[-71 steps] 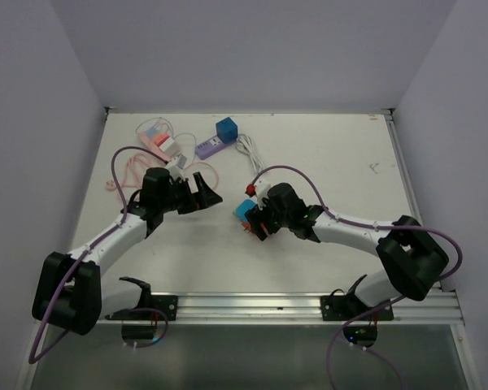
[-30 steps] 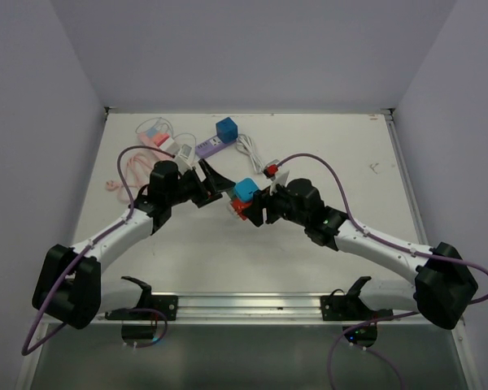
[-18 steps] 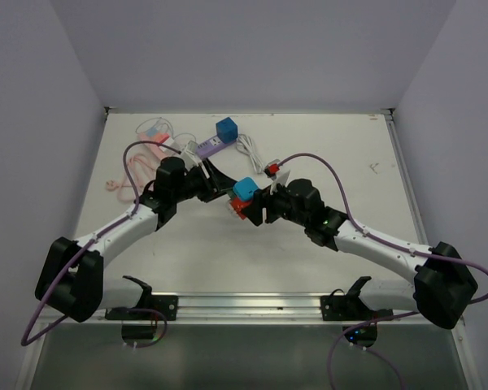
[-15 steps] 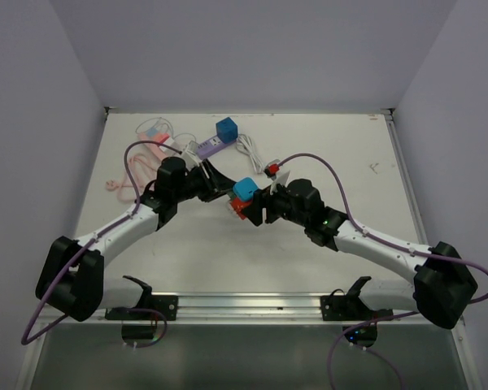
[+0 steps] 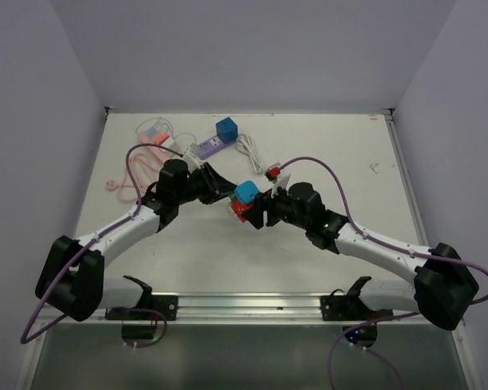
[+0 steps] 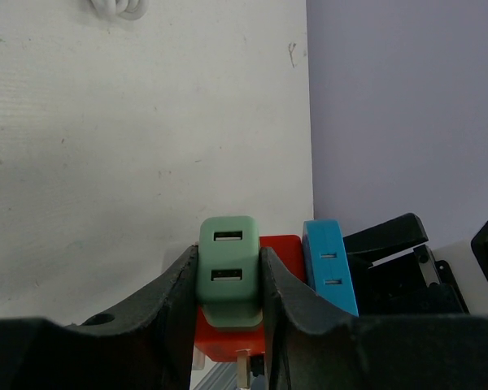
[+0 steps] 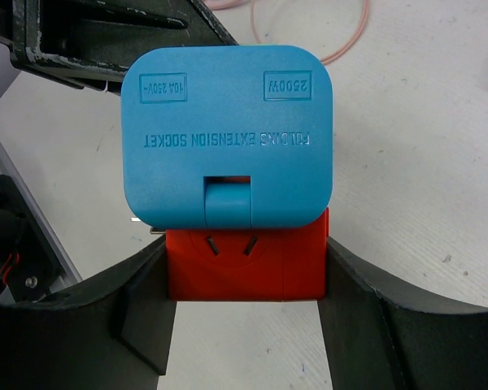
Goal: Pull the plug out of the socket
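My right gripper (image 5: 256,213) is shut on a red socket cube (image 7: 244,264), with its fingers (image 7: 354,284) on the cube's two sides, and holds it above the table's middle. A blue adapter (image 7: 228,134) marked "folding extension socket" sits on the cube. A green USB plug (image 6: 229,272) is plugged into the red cube (image 6: 281,246), beside the blue adapter (image 6: 329,268). My left gripper (image 6: 228,276) is shut on the green plug, with a finger pressing each side. In the top view the two grippers meet at the blue adapter (image 5: 246,193) and red cube (image 5: 241,210).
At the back of the table lie another blue cube (image 5: 226,129), a purple power strip (image 5: 210,146), a pink socket (image 5: 156,140), a coiled white cable (image 5: 250,150) and a pink cable (image 5: 130,172). An aluminium rail (image 5: 252,307) runs along the near edge.
My right gripper lifted the socket off the table and carried it up and left. My left gripper moved right to it and closed round the green plug.
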You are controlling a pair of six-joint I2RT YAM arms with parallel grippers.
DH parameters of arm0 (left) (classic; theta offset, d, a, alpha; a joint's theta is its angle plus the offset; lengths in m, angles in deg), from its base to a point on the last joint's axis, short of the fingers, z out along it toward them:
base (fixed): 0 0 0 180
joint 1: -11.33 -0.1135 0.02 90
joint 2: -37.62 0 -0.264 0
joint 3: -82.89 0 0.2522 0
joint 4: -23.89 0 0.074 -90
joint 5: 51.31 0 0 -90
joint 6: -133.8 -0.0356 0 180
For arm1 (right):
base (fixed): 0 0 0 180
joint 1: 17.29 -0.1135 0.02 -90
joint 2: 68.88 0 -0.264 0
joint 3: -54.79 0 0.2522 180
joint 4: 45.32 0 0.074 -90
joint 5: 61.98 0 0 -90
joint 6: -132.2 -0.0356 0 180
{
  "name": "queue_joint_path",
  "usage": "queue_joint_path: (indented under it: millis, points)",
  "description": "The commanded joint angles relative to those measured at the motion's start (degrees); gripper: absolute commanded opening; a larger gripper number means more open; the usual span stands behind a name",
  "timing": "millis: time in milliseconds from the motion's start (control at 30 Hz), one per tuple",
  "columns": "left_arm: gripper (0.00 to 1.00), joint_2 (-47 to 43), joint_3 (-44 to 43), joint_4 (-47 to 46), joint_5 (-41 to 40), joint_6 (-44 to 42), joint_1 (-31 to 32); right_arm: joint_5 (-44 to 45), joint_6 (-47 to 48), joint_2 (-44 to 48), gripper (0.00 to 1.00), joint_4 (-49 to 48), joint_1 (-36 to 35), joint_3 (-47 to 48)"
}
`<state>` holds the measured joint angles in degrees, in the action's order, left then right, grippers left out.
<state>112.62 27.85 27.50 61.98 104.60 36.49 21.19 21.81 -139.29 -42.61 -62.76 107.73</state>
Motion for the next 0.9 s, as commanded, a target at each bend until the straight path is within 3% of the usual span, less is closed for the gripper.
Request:
queue_joint_path:
  millis: [0,700,800,867]
  points:
    - [0.0,-2.4,0.8,-3.5,-5.2,0.7,-0.1,-1.3,0.3,4.4,0.0,-3.7,-0.6,-1.9]
    - [0.0,-9.7,2.7,-2.8,-22.7,4.6,-2.0,-2.1,3.1,17.8,0.0,6.3,-0.7,-13.8]
    - [0.0,-9.6,2.3,-2.2,-22.9,1.5,-3.5,-2.1,2.3,19.9,0.0,7.1,-0.7,-14.9]
    - [0.0,-7.7,2.3,-2.1,-18.5,0.1,-6.1,-1.8,2.2,20.8,0.0,7.9,-0.7,-15.2]
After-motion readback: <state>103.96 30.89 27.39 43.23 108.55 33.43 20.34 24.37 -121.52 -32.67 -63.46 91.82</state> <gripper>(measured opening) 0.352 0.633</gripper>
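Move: Closed around the green plug, the left hand has the red socket it is plugged into about 3 cm to its right, 2 cm back and slightly lower; the joined blue socket lies some 4 cm right and about 2 cm up, level with it fore and aft. On the table, roughly 15 cm below, a pink cable loop lies 15 cm ahead and 10 cm left. For the right hand, gripping the red socket, the plug sits about 2 cm ahead, 4 cm left and 1 cm higher. Pulling against each other with both grips kept, the hands first ease back together some 2 cm while rising slightly, the right one also drawing to its right. Then they spring apart: the left swings left and forward, about 9 cm, with a 20-degree counter-clockwise turn and a slight rise, as the right drops about 7 cm while going back and right, away from the plug. ##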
